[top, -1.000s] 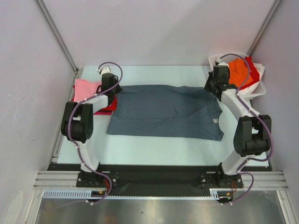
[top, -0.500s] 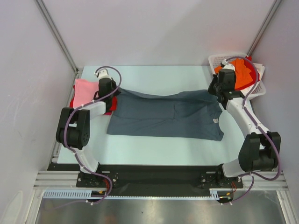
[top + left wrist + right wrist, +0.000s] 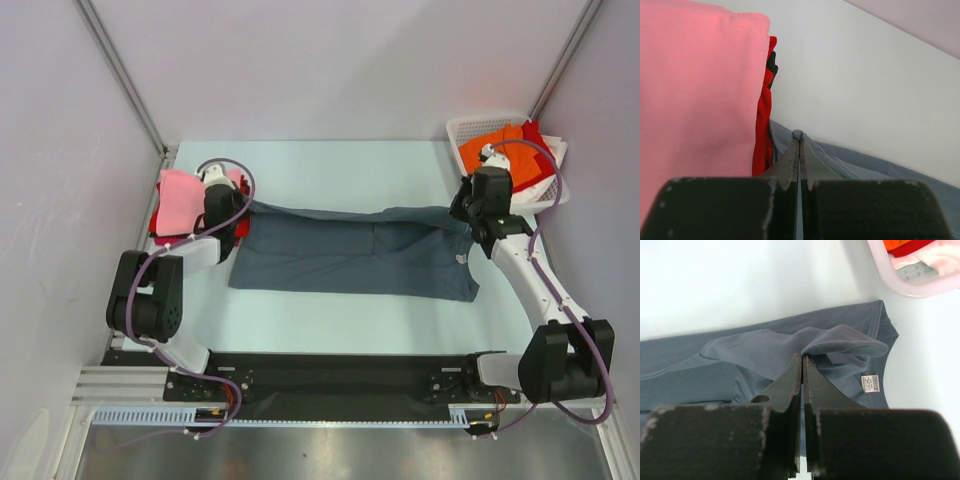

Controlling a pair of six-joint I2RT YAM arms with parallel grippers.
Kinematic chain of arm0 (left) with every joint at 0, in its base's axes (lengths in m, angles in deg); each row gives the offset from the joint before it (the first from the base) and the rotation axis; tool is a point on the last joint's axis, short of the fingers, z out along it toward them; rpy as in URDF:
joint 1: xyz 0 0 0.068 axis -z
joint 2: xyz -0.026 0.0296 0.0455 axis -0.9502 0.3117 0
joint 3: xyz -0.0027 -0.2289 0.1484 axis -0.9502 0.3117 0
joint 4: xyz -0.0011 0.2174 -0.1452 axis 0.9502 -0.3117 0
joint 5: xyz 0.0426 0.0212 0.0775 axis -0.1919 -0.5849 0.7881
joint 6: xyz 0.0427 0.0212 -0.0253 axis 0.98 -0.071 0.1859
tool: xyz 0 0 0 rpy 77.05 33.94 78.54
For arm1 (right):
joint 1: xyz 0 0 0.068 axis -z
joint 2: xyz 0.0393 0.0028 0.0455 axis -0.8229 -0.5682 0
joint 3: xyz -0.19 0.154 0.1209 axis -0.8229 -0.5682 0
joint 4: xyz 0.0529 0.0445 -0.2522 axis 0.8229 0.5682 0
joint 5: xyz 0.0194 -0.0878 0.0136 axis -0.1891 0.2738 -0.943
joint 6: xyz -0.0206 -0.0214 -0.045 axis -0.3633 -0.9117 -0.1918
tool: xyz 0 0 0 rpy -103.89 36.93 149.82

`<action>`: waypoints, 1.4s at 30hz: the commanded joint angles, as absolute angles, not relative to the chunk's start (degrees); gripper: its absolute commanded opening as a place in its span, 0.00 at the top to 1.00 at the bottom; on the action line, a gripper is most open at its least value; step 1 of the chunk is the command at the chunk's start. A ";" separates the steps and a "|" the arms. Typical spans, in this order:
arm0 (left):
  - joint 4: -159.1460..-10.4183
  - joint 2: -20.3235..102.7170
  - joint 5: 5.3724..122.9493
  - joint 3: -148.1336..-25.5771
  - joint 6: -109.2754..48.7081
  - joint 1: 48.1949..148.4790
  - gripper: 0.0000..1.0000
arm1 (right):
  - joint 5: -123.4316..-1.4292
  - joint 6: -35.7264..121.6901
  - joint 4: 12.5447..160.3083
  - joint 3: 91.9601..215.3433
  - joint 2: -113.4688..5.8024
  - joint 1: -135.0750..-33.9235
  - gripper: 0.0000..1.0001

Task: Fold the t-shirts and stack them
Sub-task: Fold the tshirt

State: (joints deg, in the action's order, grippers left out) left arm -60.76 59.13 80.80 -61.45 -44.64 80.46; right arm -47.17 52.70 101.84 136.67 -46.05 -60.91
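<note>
A slate blue-grey t-shirt lies across the middle of the table with its far edge lifted and pulled toward the near side. My left gripper is shut on its far left corner. My right gripper is shut on its far right corner, near the collar tag. A folded pink t-shirt lies on a red one at the far left, close beside the left gripper. Orange and red t-shirts fill the basket.
A white lattice basket stands at the far right corner, just behind my right arm; its rim shows in the right wrist view. Grey walls close in on both sides. A black strip runs along the near table edge.
Both grippers have drawn the shirt's far edge up and toward the near side, folding it over the body. The arms have swung back with it.
</note>
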 commanded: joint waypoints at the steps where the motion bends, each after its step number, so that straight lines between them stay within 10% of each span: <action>1: -57.35 55.53 81.65 -58.90 -46.39 80.71 1.00 | -46.44 53.57 101.56 135.77 -42.54 -60.91 1.00; 19: -50.93 45.95 86.21 -41.16 -55.42 82.12 1.00 | -45.21 61.48 98.04 111.34 -24.53 -61.70 0.99; 22: -52.07 44.11 87.97 -38.16 -59.38 82.12 0.95 | -44.77 63.93 98.05 108.26 -20.67 -62.05 0.82; 25: -53.22 42.00 90.34 -35.70 -62.73 82.30 0.65 | -44.07 65.43 95.69 103.17 -13.90 -62.14 0.36; 29: -52.52 38.48 89.31 -33.94 -63.09 82.91 0.48 | -42.84 65.17 94.10 102.62 -10.19 -62.23 0.31; 42: -67.37 39.32 88.78 -55.08 -56.66 100.65 0.45 | -59.17 63.06 86.46 119.67 -42.78 -62.23 0.35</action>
State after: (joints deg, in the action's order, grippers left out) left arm -65.24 34.65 91.34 -48.66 -58.01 97.44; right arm -52.90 62.54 91.50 116.61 -38.18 -61.92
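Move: Both hands still pinch the t-shirt's lifted far edge. The middle crease where the edge is to land runs about 11 cm back and 9 cm below the left hand, roughly 10 cm back and 17 cm below the right; the shirt's near edge lies some 10 cm nearer still. The pink pile's middle is about 11 cm left of the left hand, 1 cm farther out. The basket is roughly 18 cm ahead and 13 cm right of the right hand. Keeping hold of the far edge, both hands draw it back and down over the shirt towards its middle crease, the left about 10 cm back and the right about 12 cm back with a deeper drop, and open their fingers to let go as they near the end. The emptied left hand then climbs and swings right, away from the pink pile, while the right stays low and reaches forward again over the shirt, some 7 cm, fingers open. ##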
